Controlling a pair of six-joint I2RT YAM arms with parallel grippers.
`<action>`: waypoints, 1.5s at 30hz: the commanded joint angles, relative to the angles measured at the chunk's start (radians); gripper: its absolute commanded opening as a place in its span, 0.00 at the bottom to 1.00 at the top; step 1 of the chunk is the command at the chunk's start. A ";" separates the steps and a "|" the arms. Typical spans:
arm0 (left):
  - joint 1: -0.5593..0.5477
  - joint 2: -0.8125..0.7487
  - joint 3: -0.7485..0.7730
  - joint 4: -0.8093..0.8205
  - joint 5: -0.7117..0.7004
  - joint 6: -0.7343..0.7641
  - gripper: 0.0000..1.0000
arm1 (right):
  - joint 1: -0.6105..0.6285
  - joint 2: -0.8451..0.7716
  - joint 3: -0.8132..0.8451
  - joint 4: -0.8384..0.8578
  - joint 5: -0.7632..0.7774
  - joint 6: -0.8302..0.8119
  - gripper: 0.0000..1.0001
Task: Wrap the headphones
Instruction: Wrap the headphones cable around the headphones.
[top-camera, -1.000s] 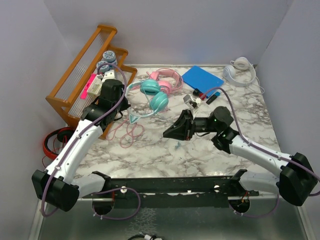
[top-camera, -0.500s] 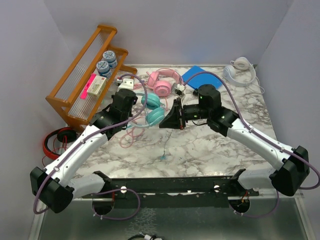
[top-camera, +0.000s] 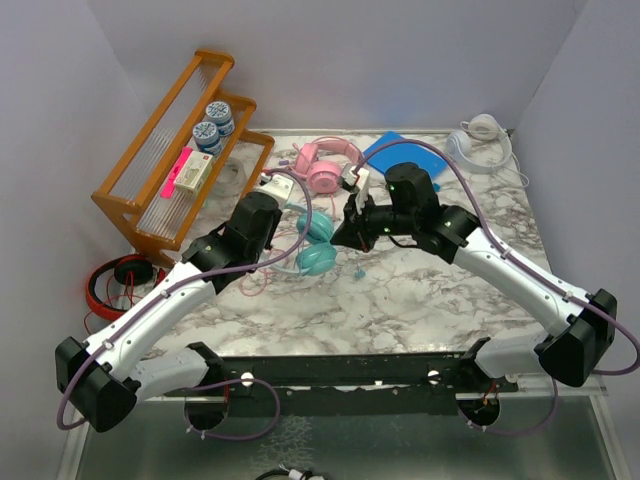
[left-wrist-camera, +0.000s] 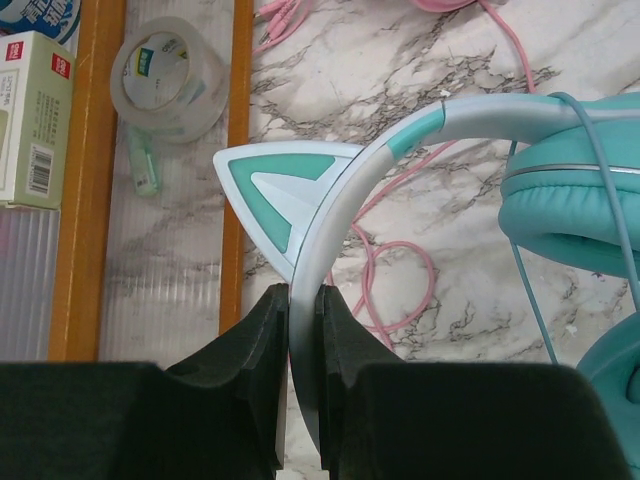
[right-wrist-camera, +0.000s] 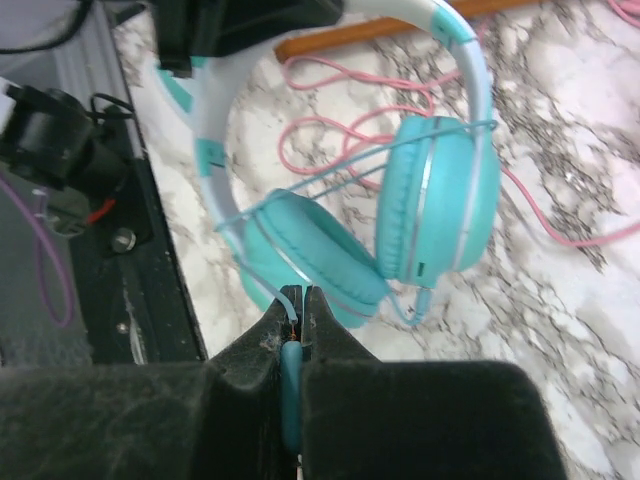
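Note:
The teal headphones (top-camera: 316, 246) with the cat-ear headband (left-wrist-camera: 345, 190) hang over the middle of the marble table. My left gripper (top-camera: 283, 220) (left-wrist-camera: 303, 300) is shut on the headband just below a cat ear (left-wrist-camera: 278, 188). The thin teal cable (right-wrist-camera: 330, 178) runs across both ear cups (right-wrist-camera: 440, 200). Just right of the cups, my right gripper (top-camera: 343, 234) (right-wrist-camera: 297, 296) is shut on the cable's plug end (right-wrist-camera: 290, 390). The pink headphones (top-camera: 326, 166) lie at the back, their pink cable (left-wrist-camera: 392, 268) looping under the teal pair. The white headphones (top-camera: 478, 140) lie at the back right corner.
A wooden rack (top-camera: 150, 190) along the left holds a tape roll (left-wrist-camera: 165, 68), a white box (top-camera: 195, 172) and round tins (top-camera: 214, 120). A blue pad (top-camera: 385, 148) lies at the back. Red-and-black headphones (top-camera: 113, 281) sit off the table's left edge.
My left arm has carried the teal headphones right and nearer. My right gripper swung back, then toward the ear cups, drawing the cable across them, and its jaws have closed tighter on the plug.

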 joint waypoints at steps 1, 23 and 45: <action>-0.012 -0.036 -0.017 0.008 0.086 0.103 0.00 | 0.000 0.014 0.054 -0.080 0.140 -0.087 0.02; -0.043 -0.003 -0.004 -0.020 0.302 0.050 0.00 | -0.002 0.067 0.071 -0.034 0.472 -0.091 0.19; -0.043 -0.112 0.079 -0.084 0.538 -0.085 0.00 | -0.026 0.007 -0.194 0.231 0.341 0.061 0.27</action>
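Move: The right hand holds the cable; the headphones' far ear cup is about 4 cm to its left and 2 cm ahead, the near cup 4 cm left and 4 cm back, both roughly 3 cm lower. The pink headphones lie some 17 cm ahead, 3 cm left and 18 cm below it. For the left hand, gripping the headband, the far cup is about 9 cm right and 1 cm ahead. Left swings the headphones back-right, clockwise; right, loosening on the cable, goes 7 cm forward and down past them. ##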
